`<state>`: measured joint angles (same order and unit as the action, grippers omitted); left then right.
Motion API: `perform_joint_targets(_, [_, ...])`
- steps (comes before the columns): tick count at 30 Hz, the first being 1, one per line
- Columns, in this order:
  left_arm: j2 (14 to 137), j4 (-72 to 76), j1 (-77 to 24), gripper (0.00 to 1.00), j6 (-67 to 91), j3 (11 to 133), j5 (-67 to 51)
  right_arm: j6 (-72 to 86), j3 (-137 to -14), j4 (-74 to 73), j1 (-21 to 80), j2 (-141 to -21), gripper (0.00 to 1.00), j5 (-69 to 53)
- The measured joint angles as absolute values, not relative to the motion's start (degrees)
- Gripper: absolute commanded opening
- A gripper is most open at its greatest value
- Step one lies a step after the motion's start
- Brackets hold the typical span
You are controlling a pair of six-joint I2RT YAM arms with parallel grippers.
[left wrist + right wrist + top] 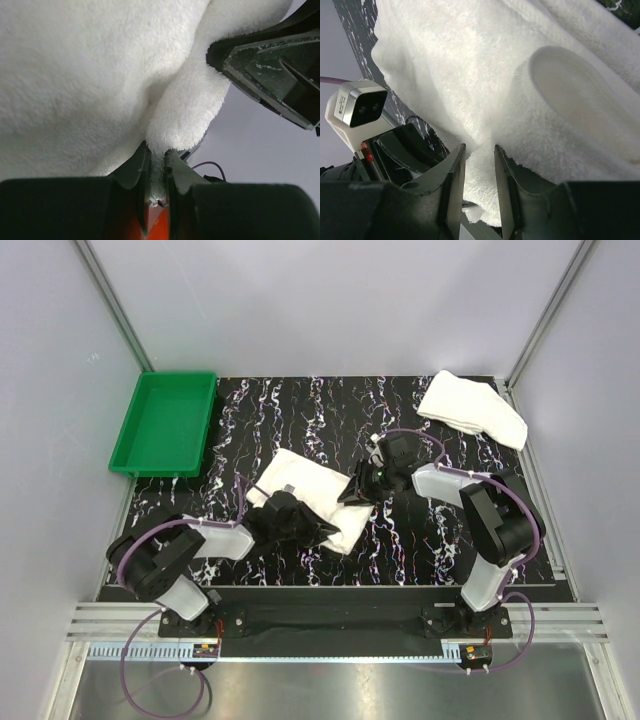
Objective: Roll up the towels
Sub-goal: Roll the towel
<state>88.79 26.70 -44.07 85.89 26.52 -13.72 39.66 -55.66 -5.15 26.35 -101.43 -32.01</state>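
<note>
One white towel lies partly folded in the middle of the black marbled mat, and a second towel lies bunched at the back right. My left gripper is at the near edge of the middle towel. In the left wrist view the left gripper is shut on a pinched fold of that towel. My right gripper is at the towel's right edge. In the right wrist view the right gripper stands parted, with a flap of the towel hanging loosely between its jaws.
A green tray sits at the back left, on the mat's corner. The two grippers are close together over the same towel. The right gripper's finger shows in the left wrist view. The enclosure walls rise on the left, back and right.
</note>
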Motion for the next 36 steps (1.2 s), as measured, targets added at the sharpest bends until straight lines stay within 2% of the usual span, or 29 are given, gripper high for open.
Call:
perform_joint_targets(6, [86.85,23.46,-44.16,0.14,83.53,26.09,-13.26,38.30,-57.87,-6.76,26.37,-102.80,0.36,-30.63])
perform_joint_targets(8, [86.11,23.24,-44.45,0.23,82.91,25.21,-12.97,38.02,-58.11,-7.03,26.37,-103.53,0.36,-30.63])
perform_joint_targets(10, [84.29,21.56,-44.95,0.37,81.60,24.40,-12.08,37.91,-58.17,-7.22,26.39,-104.16,0.36,-30.68])
perform_joint_targets(11, [82.81,19.03,-45.34,0.51,80.62,24.36,-11.27,37.85,-58.17,-7.25,26.39,-104.36,0.36,-30.65])
perform_joint_targets(13, [78.87,12.47,-46.68,0.63,77.58,24.73,-8.29,37.74,-58.17,-7.18,26.37,-104.44,0.36,-30.63])
perform_joint_targets(14, [76.51,7.99,-47.59,0.75,75.79,25.54,-6.28,37.74,-58.17,-7.18,26.37,-104.44,0.36,-30.63])
perform_joint_targets(16, [72.23,-0.19,-49.30,0.83,71.96,27.99,-2.04,37.58,-58.17,-7.14,26.39,-104.44,0.36,-30.52])
perform_joint_targets(17, [70.83,-3.03,-49.84,0.97,70.57,29.28,-0.56,37.52,-58.17,-7.09,26.37,-104.44,0.36,-30.46])
perform_joint_targets(20, [66.39,-10.28,-52.45,0.99,63.13,33.91,5.67,37.36,-58.13,-6.98,26.37,-104.44,0.36,-30.46])
perform_joint_targets(25, [64.34,-13.47,-56.93,0.99,50.06,40.73,11.94,37.32,-57.63,-6.09,26.37,-104.44,0.36,-30.50])
perform_joint_targets(36, [84.62,-16.08,-72.38,0.99,25.19,56.84,25.30,36.84,-57.56,-5.74,26.37,-104.81,0.36,-30.61])
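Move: The left hand is pinching a fold at the left edge of the white towel's roll. The roll's near end lies about 2 cm back and 2 cm right of this hand, slightly below. The roll's middle is some 5 cm ahead and 3 cm right, and the flat unrolled part about 9 cm ahead and 9 cm left. From the right hand, the roll's middle lies 3 cm back, 1 cm right and just below, and its near end roughly 10 cm back and 1 cm left. The left hand first draws back and left by 3 to 4 cm while its fingers spread wide and let go of the fold, then climbs about 10 cm clear of the towel, swings some 8 cm back to the right and begins to sink, rolling some 80 degrees clockwise as seen looking along its fingers, to end open above the roll's near end. Meanwhile the right hand stays at the roll with its fingers part open, easing down about 1.5 cm into the cloth and then keeping its place there. ##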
